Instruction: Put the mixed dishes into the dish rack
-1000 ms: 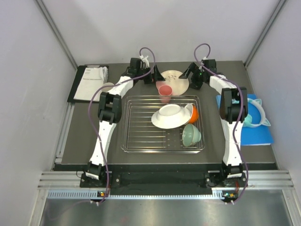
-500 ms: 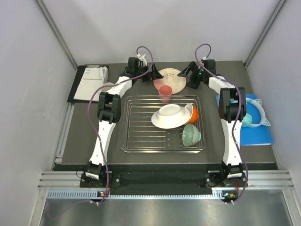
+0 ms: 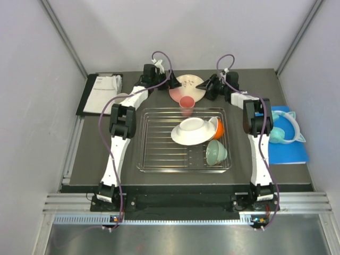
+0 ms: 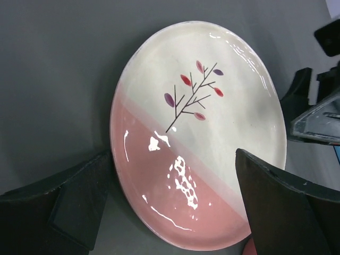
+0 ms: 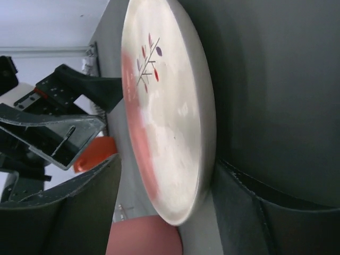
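The beige plate with a floral mark [image 3: 187,85] lies flat at the back of the table, behind the dish rack [image 3: 159,154]. My left gripper [image 3: 171,84] is open at its left rim, and the plate [image 4: 212,122] fills the space between those fingers [image 4: 79,202]. My right gripper [image 3: 204,86] straddles the right rim [image 5: 170,122]. One finger [image 5: 244,202] lies against the underside; the other [image 5: 79,207] stands off the face. The pink cup [image 3: 186,104] stands just behind the rack's far rim. In the rack lie a white bowl [image 3: 192,127], an orange mug [image 3: 218,127] and a mint-green bowl [image 3: 217,152].
A white booklet on a black board [image 3: 103,93] lies at the back left. Turquoise headphones [image 3: 287,130] rest on a blue pad [image 3: 289,151] at the right. The two grippers face each other closely across the plate.
My right gripper has moved inward onto the plate, and my left one slightly left and back. The plate has shifted slightly left. The right jaws have narrowed around its rim.
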Available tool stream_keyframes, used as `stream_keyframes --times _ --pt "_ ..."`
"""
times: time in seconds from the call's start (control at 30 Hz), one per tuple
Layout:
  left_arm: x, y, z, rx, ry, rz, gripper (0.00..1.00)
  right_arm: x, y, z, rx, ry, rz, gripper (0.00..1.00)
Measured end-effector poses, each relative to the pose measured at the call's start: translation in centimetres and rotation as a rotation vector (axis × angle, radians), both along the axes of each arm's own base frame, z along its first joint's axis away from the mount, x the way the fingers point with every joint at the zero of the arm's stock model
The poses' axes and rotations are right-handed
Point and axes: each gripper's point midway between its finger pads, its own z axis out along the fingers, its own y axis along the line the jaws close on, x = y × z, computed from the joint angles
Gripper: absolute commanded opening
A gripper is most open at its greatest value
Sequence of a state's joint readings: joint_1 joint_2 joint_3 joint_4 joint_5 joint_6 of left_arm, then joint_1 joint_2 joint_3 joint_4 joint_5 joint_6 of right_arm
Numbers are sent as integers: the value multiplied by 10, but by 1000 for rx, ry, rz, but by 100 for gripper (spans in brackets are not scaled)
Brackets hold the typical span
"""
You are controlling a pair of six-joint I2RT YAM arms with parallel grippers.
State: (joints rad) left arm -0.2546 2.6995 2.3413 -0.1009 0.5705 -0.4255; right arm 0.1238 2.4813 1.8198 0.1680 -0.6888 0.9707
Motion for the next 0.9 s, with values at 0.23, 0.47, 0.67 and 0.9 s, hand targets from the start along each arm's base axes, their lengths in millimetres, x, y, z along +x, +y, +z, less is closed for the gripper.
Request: stream_keyframes --times 0.23,0.47,0.67,0.9 --pt "-7 -17 1 -1 -13 -42 99 -23 46 1 95 28 125 57" --pt "-2 -13 -1 22 -33 -26 99 -29 54 7 130 38 159 0" --pt "-3 -12 -2 40 -48 -38 99 -29 53 4 122 24 165 0" --pt "-12 2 2 20 8 -62 99 -29 45 1 22 -42 200 0"
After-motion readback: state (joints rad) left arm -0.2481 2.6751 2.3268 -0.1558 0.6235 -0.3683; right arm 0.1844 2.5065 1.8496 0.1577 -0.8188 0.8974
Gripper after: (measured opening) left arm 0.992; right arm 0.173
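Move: The floral plate's middle lies about 9 cm to the right hand's left, level with it in reach and about 1 cm below; its near rim already reaches the half-open fingers. The pink cup stands some 10 cm left and 9 cm back of that hand, and the white plate in the rack about 6 cm left and 23 cm back. From the left hand, the floral plate is roughly 8 cm right and 2 cm back, slightly lower. The right hand pinches the floral plate's right rim: it slides about 5 cm left and 3 cm back along the plate, turning some 10 degrees counter-clockwise, and shuts its fingers on the rim, then holds on while easing nearly a centimetre back right. The left hand, fingers staying wide open around the left rim, shifts about 1.5 cm right and then back left, ending a centimetre nearer its base. ##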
